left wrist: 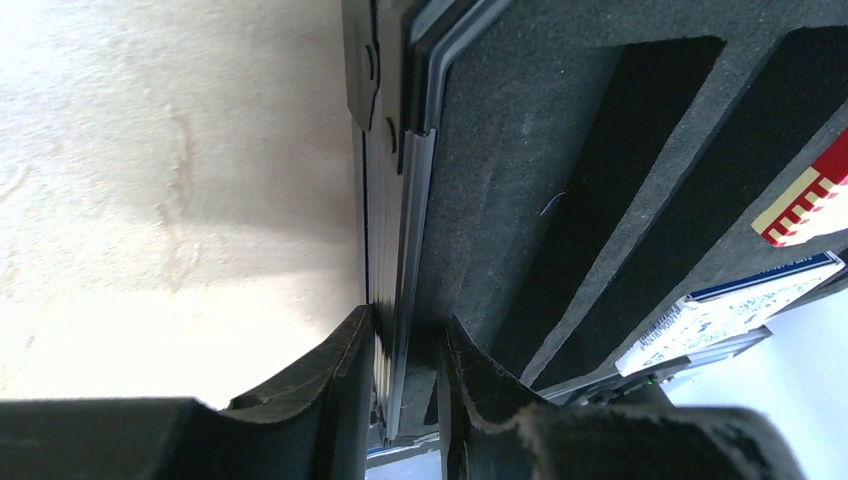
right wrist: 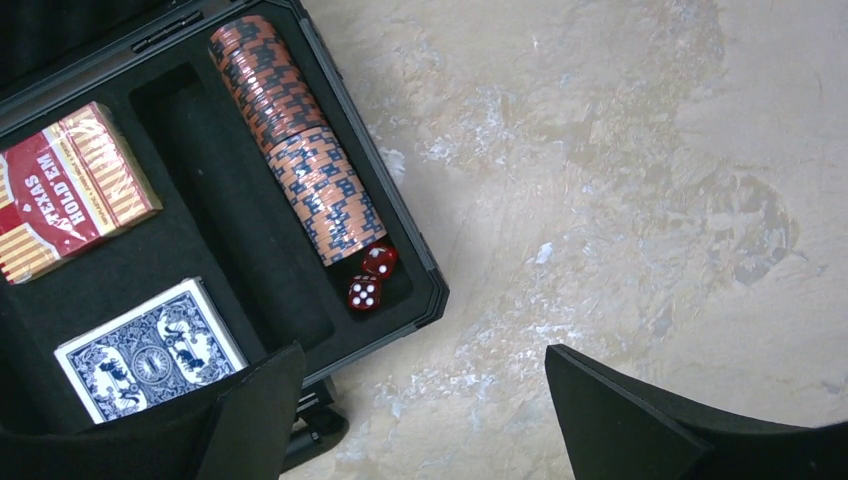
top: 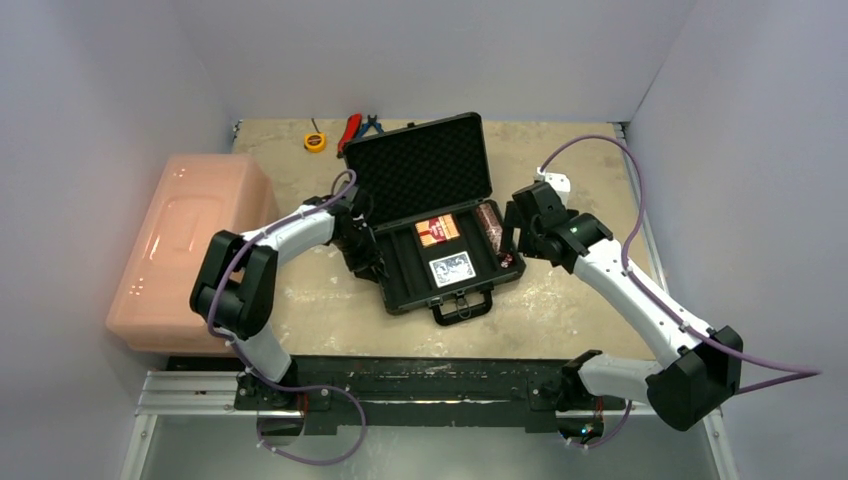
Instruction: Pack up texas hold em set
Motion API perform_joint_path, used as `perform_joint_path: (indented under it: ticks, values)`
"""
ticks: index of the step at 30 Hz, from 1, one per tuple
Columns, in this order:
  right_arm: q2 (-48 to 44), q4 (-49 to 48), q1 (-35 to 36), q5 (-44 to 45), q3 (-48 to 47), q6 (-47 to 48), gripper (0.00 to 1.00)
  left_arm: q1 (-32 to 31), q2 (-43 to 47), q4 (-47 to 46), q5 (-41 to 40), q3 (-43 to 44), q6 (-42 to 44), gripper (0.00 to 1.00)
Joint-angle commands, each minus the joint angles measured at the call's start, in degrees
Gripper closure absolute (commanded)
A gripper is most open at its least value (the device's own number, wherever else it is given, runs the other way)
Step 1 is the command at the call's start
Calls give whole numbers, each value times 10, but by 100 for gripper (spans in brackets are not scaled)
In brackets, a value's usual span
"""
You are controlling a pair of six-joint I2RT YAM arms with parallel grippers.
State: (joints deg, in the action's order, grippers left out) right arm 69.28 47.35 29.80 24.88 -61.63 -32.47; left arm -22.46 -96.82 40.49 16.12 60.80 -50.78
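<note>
The black case lies open mid-table, lid tilted back and handle toward me. In its foam sit a red card deck, a blue deck, two reddish chip rolls end to end, and two red dice below them. My left gripper is shut on the case's left wall, one finger outside and one inside. My right gripper hangs open over bare table just off the case's front right corner, with nothing between its fingers.
A large pink translucent bin stands at the left of the table. A yellow tape measure and red-handled pliers lie at the back, behind the case lid. Grey walls close in on three sides.
</note>
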Motion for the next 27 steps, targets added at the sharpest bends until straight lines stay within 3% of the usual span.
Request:
perform_joint_path:
  ticks: [1,9,19,27]
  values:
    - [-14,4,-8,0,0,-18,6,-10,-30,-118,59,53,-45,78]
    - [-26,4,-11,4,-1,-21,6,-10,-22,-101,55,58,-4,74]
    - [-41,3,-11,19,-14,-19,6,-10,49,-80,47,50,75,40]
    - [-59,6,-11,31,-19,-22,6,-10,161,-76,12,22,138,34]
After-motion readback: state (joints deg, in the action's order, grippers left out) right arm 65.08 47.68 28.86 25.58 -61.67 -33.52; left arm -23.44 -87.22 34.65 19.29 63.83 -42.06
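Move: The case's left wall is already between the left hand's nearly closed fingers, right at the fingertips. From that hand the blue-backed card deck lies about 15 cm to the right, level with it, and the red Texas Hold'em box about 12 cm to the right and 8 cm ahead, both about a centimetre lower. From the open right hand, that gripped left wall is some 30 cm to the left, level ahead, and about 13 cm below. Still pinching the case's left wall, the left hand first pushes the case along the table, about 2 cm to the right and 1.5 cm forward. It then opens, lets go of the wall and rises about 7.5 cm, easing forward another centimetre or so as the fingertips swing outward some 20 degrees. ##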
